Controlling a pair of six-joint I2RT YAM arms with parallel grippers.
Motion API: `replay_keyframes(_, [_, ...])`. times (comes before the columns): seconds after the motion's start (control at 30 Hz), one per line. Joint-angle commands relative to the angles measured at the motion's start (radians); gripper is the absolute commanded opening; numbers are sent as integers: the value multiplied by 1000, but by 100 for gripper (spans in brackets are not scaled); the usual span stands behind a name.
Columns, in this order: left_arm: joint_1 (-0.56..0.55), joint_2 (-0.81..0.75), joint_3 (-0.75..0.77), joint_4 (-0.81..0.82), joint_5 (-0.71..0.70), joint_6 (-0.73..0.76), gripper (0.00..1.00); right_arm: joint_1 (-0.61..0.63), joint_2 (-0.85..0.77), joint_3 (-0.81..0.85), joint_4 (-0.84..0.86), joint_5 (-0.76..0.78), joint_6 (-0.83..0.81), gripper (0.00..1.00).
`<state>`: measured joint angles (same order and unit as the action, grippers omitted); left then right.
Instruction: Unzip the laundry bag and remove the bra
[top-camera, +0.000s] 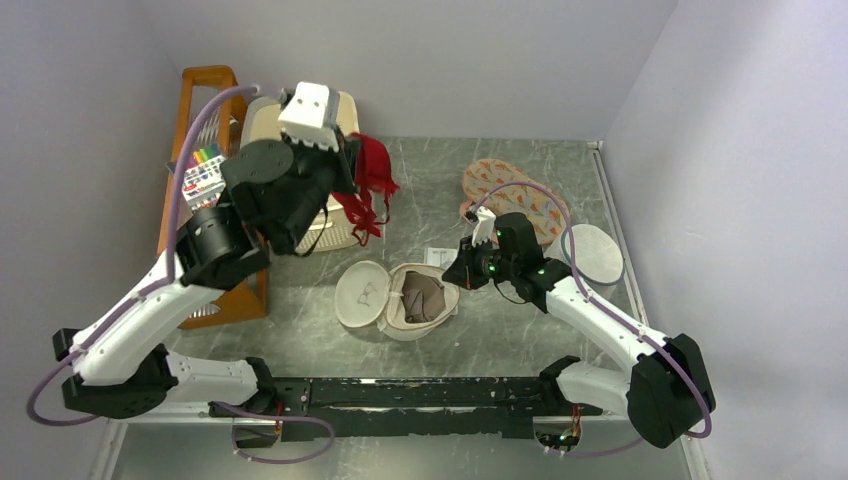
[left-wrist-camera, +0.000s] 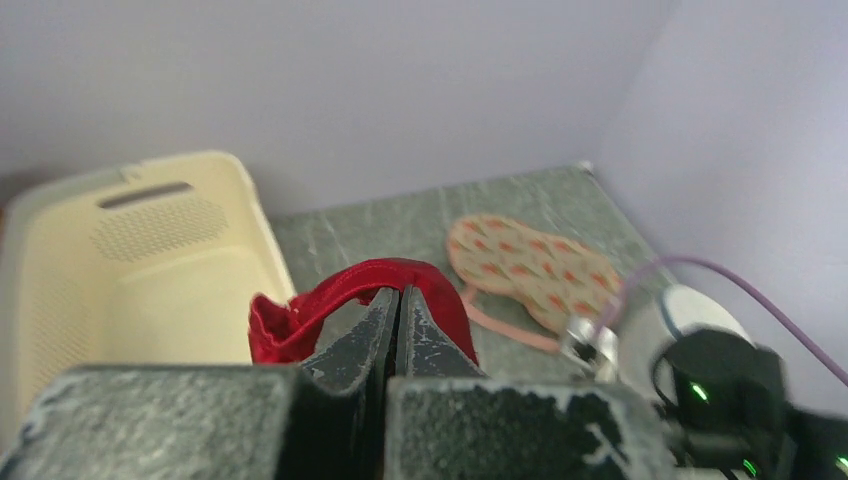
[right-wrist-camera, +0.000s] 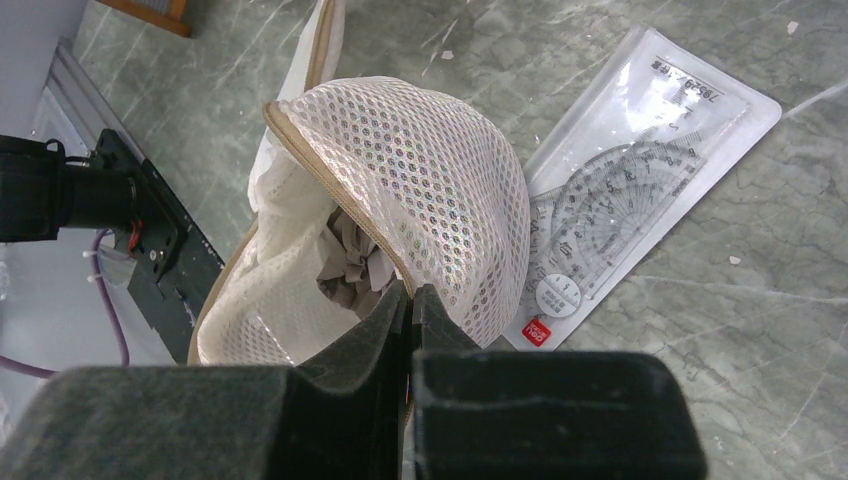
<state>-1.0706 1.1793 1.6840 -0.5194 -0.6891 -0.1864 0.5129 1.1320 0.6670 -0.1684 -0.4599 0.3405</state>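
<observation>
The laundry bag (top-camera: 362, 292) lies unzipped in the middle of the table, its flat lid folded out to the left. Its mesh wall (right-wrist-camera: 440, 190) arches over a taupe cloth (right-wrist-camera: 352, 262) inside. My right gripper (top-camera: 462, 262) (right-wrist-camera: 410, 290) is shut on the bag's beige rim at its right side. The red bra (top-camera: 375, 172) (left-wrist-camera: 300, 315) hangs in the air by the right edge of the cream basket (top-camera: 345, 108). My left gripper (top-camera: 352, 165) (left-wrist-camera: 400, 292) is shut on it, raised high at the back left.
The cream basket (left-wrist-camera: 180, 270) stands at the back left against a wooden rack (top-camera: 205, 85) holding a marker pack (top-camera: 205, 170). A patterned pink-orange pouch (top-camera: 510, 195) (left-wrist-camera: 530, 270) and a white round mesh bag (top-camera: 592, 253) lie at the right. A clear protractor packet (right-wrist-camera: 620, 200) lies beside the laundry bag.
</observation>
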Motion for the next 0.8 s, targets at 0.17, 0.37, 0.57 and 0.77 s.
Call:
replay_keyframes(0.17, [326, 185, 227, 156, 198, 235, 7, 4, -15, 10, 21, -5, 18, 0])
replay_keyframes(0.37, [507, 282, 347, 230, 352, 245, 7, 4, -2, 26, 18, -15, 19, 0])
replay_keyframes(0.57, [661, 378, 359, 267, 485, 198, 7, 4, -3, 21, 18, -13, 18, 0])
replay_keyframes(0.77, [782, 401, 188, 290, 543, 109, 7, 6, -18, 4, 26, -18, 28, 0])
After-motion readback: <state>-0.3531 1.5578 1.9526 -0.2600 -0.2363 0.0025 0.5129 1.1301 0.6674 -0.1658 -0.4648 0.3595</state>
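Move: The red bra already hangs from the left fingers, high up. The basket that it goes towards has its middle about 20 cm ahead, 11 cm to the left and some 37 cm below. The wooden rack stands beyond its left side, roughly 27 cm left and 12 cm ahead of this hand; the laundry bag lies 11 cm right, 5 cm back and 42 cm down. From the right hand the basket is about 22 cm ahead and 29 cm left, roughly level. The left arm swings the dangling red bra quickly forward and to its left, some 21 cm out and 10 cm across, from the near right side of the basket to high over it, with the fingers staying shut on the cloth. On the way the hand climbs about 7 cm and then dips by half of that at the end, while the wrist turns some 15 degrees counter-clockwise and tips up about 10 degrees. ##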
